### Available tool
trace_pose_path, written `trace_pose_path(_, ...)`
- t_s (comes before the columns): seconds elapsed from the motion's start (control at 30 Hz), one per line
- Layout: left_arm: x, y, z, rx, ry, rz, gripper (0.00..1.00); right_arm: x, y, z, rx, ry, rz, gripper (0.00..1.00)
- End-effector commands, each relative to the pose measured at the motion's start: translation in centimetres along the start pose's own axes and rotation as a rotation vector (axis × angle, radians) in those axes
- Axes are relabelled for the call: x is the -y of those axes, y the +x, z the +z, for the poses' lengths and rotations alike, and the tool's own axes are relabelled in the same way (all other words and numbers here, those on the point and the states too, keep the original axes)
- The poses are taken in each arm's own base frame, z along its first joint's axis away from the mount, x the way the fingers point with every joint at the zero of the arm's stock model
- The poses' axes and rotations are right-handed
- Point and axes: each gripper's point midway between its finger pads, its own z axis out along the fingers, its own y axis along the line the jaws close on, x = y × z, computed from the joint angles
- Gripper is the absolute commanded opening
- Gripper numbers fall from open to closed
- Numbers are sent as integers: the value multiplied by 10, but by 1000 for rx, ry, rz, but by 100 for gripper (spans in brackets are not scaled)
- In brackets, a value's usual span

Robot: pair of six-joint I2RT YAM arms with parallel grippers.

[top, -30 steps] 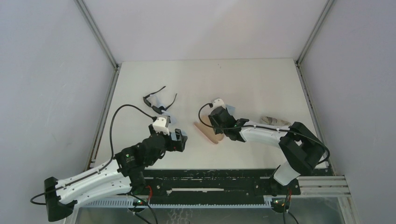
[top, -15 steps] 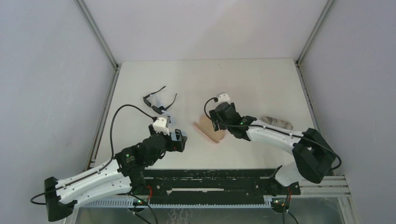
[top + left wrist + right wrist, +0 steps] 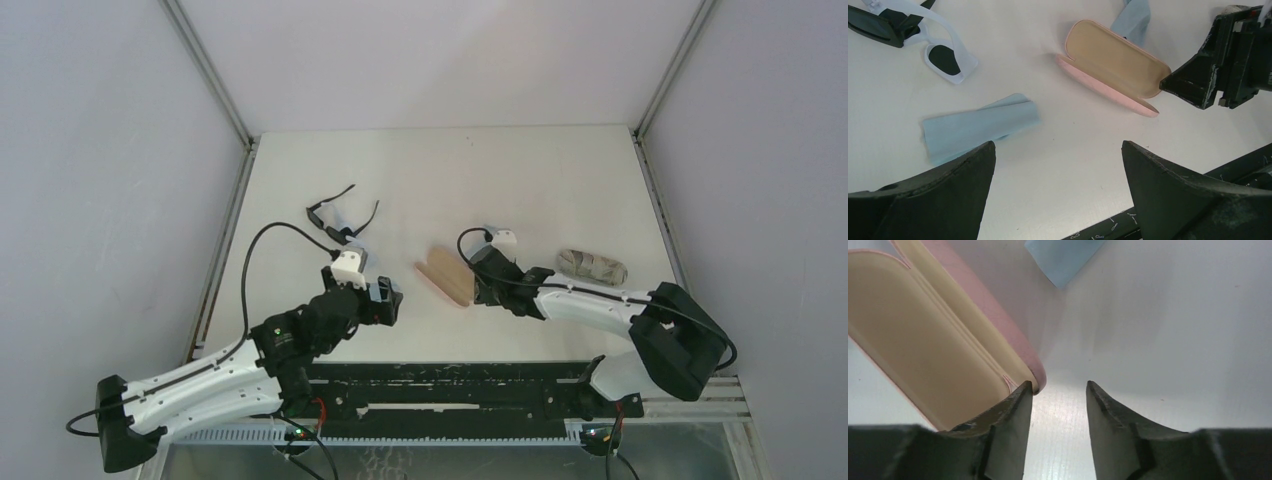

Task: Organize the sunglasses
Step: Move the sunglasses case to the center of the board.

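Note:
The black sunglasses (image 3: 335, 215) lie unfolded at the back left of the table, and their dark frame (image 3: 878, 27) also shows in the left wrist view. Right beside them lie the white sunglasses (image 3: 945, 55) with small dark lenses. The pink case (image 3: 445, 275) lies open at mid-table, its tan lining (image 3: 1113, 62) facing up. My left gripper (image 3: 1058, 145) hovers wide open and empty near the front edge, left of the case. My right gripper (image 3: 1059, 385) is partly open and empty at the case's right end, its left finger (image 3: 1013, 410) against the pink case rim (image 3: 1035, 375).
One light-blue cloth (image 3: 980, 125) lies folded in front of the white pair, another light-blue cloth (image 3: 1063, 255) behind the case. A grey patterned pouch (image 3: 592, 265) lies behind my right arm. The black rail (image 3: 450, 385) runs along the near edge.
My right gripper has pulled back from over the case to its right end, widening and then narrowing its jaws. The grey pouch is now uncovered. The left arm barely moved.

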Motion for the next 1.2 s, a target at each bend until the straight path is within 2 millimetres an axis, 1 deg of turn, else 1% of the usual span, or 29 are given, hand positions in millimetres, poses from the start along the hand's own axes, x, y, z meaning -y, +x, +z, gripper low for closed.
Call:
trace_pose_path(0.0,2,-5,0,28,13,-21,99,-11,-11,6,30,-15,61,40)
trace_pose_path(0.27,0,-8,-2,36,11,-25,100,-14,-22,11,50,-29,9,21)
trace_pose_path(0.37,0,-8,-1,36,10,-24,100,-16,-30,12,82,-44,-40,15)
trace_pose_path(0.5,1,-8,-1,37,11,-19,100,-20,-43,15,133,-71,-129,5)
trace_pose_path(0.6,0,-9,-2,40,9,-18,99,-22,-53,18,162,-93,-166,1)
trace_pose_path(0.77,-4,-9,-3,41,-1,-16,100,-30,-69,24,192,-154,-214,0)
trace_pose_path(0.93,-9,-9,-4,47,-15,-21,100,-40,-93,30,223,-176,-218,0)
trace_pose_path(1.17,-13,-14,-4,54,-31,-27,100,-49,-124,49,242,-189,-181,0)
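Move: The open sunglasses case lies slantwise beside the right hand, its middle about 5 cm ahead, 6 cm left and 2 cm lower, its near right end almost between the half-open fingers. A small blue cloth lies some 12 cm ahead of that hand and 1 cm right; a second blue cloth is roughly 25 cm to its left and 1 cm ahead. From the left hand the case is about 8 cm ahead, 13 cm right and 14 cm down. The right hand dips about 1 cm as its half-open fingers begin to close, and they shut fully on the rim at the near right end of the sunglasses case while the hand is already easing forward. Keeping that pinch, it speeds up forward towards the small blue cloth, about 9 cm in all with some 4 cm to the left, rising a little late on while the wrist turns about 15 degrees counter-clockwise and its fingers tip up slightly. ##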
